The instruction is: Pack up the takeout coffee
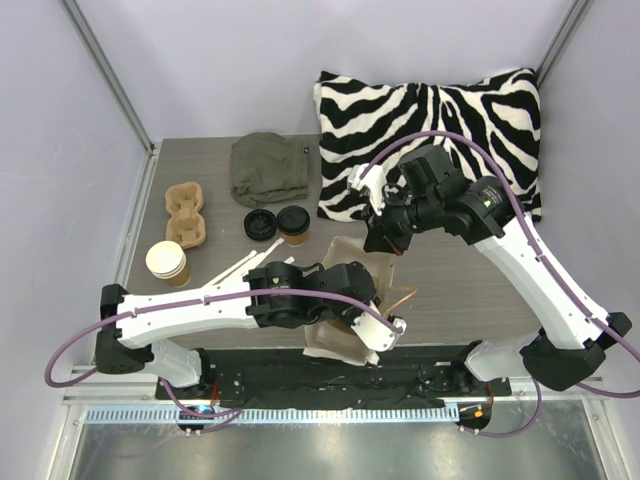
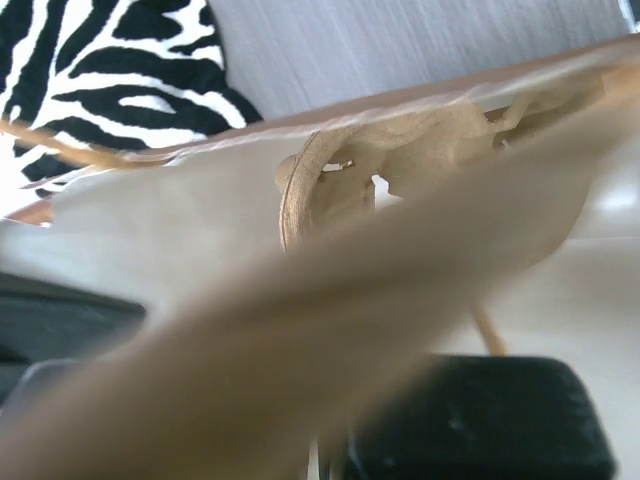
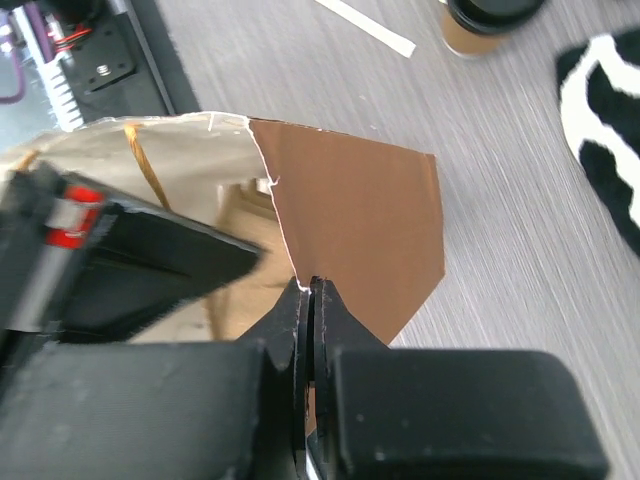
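Note:
The takeout coffee (image 1: 293, 225), a tan paper cup under a black lid, stands on the table left of the bag; its base also shows at the top of the right wrist view (image 3: 478, 28). A brown paper bag (image 1: 352, 262) with a pale inside stands at the table's front edge. My right gripper (image 3: 311, 285) is shut on the bag's torn upper edge (image 3: 350, 210), and from above it (image 1: 383, 240) sits at the bag's far side. My left gripper (image 1: 350, 300) is at the bag's near side, shut, with blurred bag paper (image 2: 250, 330) running into its jaws. A tan moulded shape (image 2: 400, 165) shows inside the bag.
A two-hole pulp carrier (image 1: 185, 212) and a stack of paper cups (image 1: 167, 262) stand at the left. A loose black lid (image 1: 259, 222) lies beside the coffee. Wooden stirrers (image 1: 240, 266), an olive cloth (image 1: 268, 168) and a zebra pillow (image 1: 430, 120) are also on the table.

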{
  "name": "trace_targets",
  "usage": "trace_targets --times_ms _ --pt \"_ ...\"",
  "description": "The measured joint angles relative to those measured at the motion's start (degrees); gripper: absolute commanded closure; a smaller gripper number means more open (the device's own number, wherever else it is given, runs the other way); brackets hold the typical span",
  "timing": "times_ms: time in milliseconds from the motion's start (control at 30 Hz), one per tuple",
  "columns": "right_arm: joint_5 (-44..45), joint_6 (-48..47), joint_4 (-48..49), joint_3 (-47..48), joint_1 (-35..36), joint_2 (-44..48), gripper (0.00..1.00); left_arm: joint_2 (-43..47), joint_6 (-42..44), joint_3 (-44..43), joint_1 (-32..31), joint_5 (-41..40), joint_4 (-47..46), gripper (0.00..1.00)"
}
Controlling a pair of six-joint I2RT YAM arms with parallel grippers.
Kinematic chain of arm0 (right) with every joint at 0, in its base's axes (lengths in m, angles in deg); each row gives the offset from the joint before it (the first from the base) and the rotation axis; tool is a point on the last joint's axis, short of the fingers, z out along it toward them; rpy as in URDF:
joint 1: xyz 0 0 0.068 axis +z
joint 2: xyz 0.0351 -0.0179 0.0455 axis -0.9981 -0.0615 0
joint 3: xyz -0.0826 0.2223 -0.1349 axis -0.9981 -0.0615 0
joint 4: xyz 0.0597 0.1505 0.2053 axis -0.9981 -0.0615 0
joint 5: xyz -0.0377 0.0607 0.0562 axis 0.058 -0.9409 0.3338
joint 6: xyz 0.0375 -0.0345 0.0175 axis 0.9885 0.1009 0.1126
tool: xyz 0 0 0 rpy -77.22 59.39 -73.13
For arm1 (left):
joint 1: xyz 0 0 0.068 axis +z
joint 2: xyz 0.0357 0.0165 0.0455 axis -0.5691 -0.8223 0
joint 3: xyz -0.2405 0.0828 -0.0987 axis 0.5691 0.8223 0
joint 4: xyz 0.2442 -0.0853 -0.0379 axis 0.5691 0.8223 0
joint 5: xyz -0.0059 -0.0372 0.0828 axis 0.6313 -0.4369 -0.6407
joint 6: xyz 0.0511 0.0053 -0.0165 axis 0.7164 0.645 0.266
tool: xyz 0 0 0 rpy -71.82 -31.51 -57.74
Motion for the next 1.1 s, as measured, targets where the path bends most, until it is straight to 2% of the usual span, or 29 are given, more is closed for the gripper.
trace_targets --times_ms 300,767,833,933,967,1033,1100 --pt "-0.1 -1.2 0.9 -0.3 5.1 2.0 0.99 0.0 -0.8 1.5 -0.2 -0.4 0.1 0.98" --pt "0.5 -1.0 1.4 -1.6 5.5 2.4 0.99 -0.4 -7.0 7.1 -0.2 -3.9 -1.7 0.98" --pt "0.5 -1.0 1.6 -1.6 5.5 2.4 0.99 -0.4 -7.9 7.1 0.1 -4.2 -1.8 0.96" --pt "0.5 -1.1 1.7 -1.7 5.5 2.4 0.99 -0.4 -8.4 7.5 0.6 -4.3 -2.5 0.86" --pt "0.4 -1.1 1.7 -1.7 5.5 2.4 0.99 -0.4 -8.4 7.8 0.7 -4.3 -3.0 0.79" --pt "0.1 -1.1 1.7 -1.7 5.5 2.4 0.99 -0.4 -8.4 8.4 1.0 -4.4 -3.7 0.7" --pt "0.0 -1.1 1.7 -1.7 5.5 2.4 0.99 -0.4 -8.4 8.5 1.0 -4.4 -4.2 0.68"
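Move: The cup holder inside the paper bag lies about 15 cm below the left hand, some 4 cm back and 2 cm right. The bag's pinched rim corner is about 5 cm ahead, 5 cm right and 4 cm above that hand; the lidded cup stands roughly 14 cm ahead, 12 cm left and 18 cm below. From the right hand, already closed on that corner, the holder is about 9 cm back, 3 cm left and 20 cm below. Down into the bag goes the left hand, some 5 cm with a slight drift left and forward, turning about 10 degrees counter-clockwise before its shut fingers begin to part. The right hand, still pinching the rim corner, first draws it back and left about 3 cm, then holds it there. ##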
